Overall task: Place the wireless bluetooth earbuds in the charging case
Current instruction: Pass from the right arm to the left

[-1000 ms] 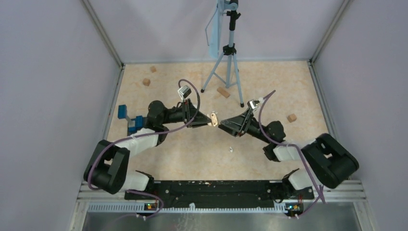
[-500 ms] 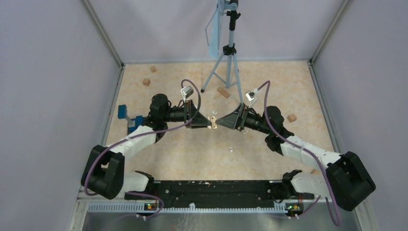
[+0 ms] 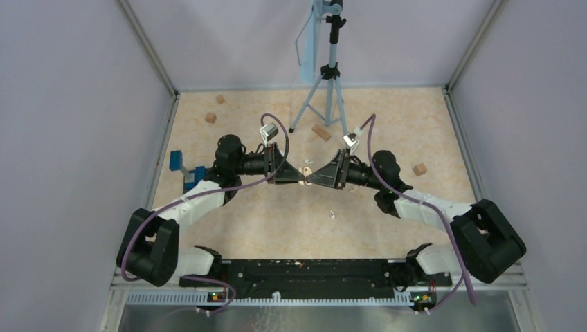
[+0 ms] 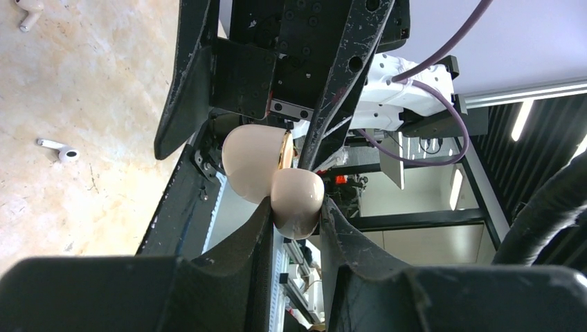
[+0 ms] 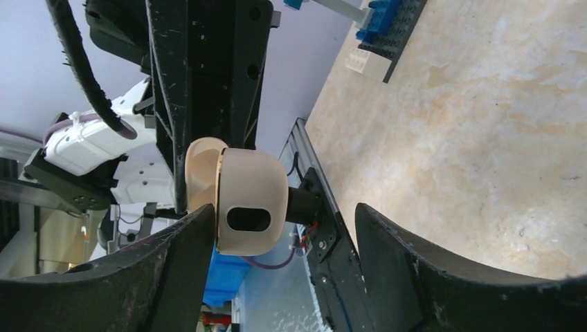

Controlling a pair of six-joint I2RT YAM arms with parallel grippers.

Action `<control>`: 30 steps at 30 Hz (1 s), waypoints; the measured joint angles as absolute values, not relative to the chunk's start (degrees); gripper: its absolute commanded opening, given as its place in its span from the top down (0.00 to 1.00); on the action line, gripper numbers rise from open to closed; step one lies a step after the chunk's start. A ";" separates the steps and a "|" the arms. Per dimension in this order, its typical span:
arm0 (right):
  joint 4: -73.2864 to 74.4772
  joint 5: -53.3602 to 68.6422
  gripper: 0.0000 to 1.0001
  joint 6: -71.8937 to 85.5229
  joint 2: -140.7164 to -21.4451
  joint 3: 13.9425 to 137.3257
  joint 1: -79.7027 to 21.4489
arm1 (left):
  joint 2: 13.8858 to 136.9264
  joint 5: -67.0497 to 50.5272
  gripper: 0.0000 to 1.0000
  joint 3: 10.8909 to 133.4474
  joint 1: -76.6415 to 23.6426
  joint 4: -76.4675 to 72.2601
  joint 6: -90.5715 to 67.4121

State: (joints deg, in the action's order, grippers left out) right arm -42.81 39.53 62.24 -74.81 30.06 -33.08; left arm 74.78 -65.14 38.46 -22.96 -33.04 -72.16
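Observation:
The beige charging case (image 3: 305, 172) hangs in mid-air over the middle of the table with its lid hinged open. My left gripper (image 3: 298, 176) is shut on its lid. My right gripper (image 3: 311, 178) faces it from the right and is open. One right finger (image 5: 176, 259) lies against the case (image 5: 250, 200), while a wide gap separates the case from the other finger. Two white earbuds lie on the table, one (image 4: 59, 151) near and another (image 4: 26, 10) further off. The top view shows an earbud (image 3: 331, 214) in front of the grippers.
A tripod (image 3: 325, 90) stands at the back centre. Tan wooden blocks lie scattered around: (image 3: 320, 131), (image 3: 419, 169), (image 3: 210, 117). A blue fixture (image 3: 185, 170) sits at the left edge. Grey walls close in three sides.
My right arm has swung left and brought its open jaws around the case. My left arm lifted slightly early on, then held still with the case.

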 measured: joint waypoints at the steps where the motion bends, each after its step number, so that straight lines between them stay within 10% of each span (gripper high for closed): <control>1: -43.48 39.77 0.33 62.74 -75.09 30.06 -33.08 | 74.78 -65.14 1.00 38.46 -22.96 -33.04 -72.20; 9: -50.19 40.77 0.83 66.61 -76.75 30.06 -33.08 | 74.78 -65.12 0.99 38.35 -22.94 -33.01 -72.25; 12: -51.00 40.82 0.96 67.70 -77.30 30.04 -33.08 | 74.76 -65.17 0.71 38.33 -22.92 -33.71 -72.27; 16: -51.86 40.77 1.00 68.51 -77.54 29.98 -33.06 | 74.61 -65.14 0.37 38.00 -22.85 -34.35 -72.25; 30: -54.00 40.36 1.00 69.30 -77.54 29.98 -33.06 | 71.88 -60.82 0.38 37.06 -22.98 -31.35 -71.35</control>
State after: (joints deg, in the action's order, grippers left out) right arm -54.00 40.36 69.30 -77.54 29.98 -33.06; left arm 71.88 -60.82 37.06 -22.98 -31.35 -71.35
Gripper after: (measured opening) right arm 0.248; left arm 0.626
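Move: The open charging case is held in the left fingers, its middle only about 1 cm to the right of the left hand point. From the right hand, whose open fingers flank it, the case lies about 2 cm to the left and 2 cm higher, level in reach. On the table some 20 cm below the right hand, one earbud lies about 3 cm back and 7 cm right, another roughly 7 cm ahead and 14 cm right. The right fingers close on the charging case and pinch the half with the dark oval opening, the hand easing up about 2.5 cm in all and rolling slightly, its left side rising. Once the right hand has its grip, the left fingers open wide around the other half and let go, that hand staying practically in place. ##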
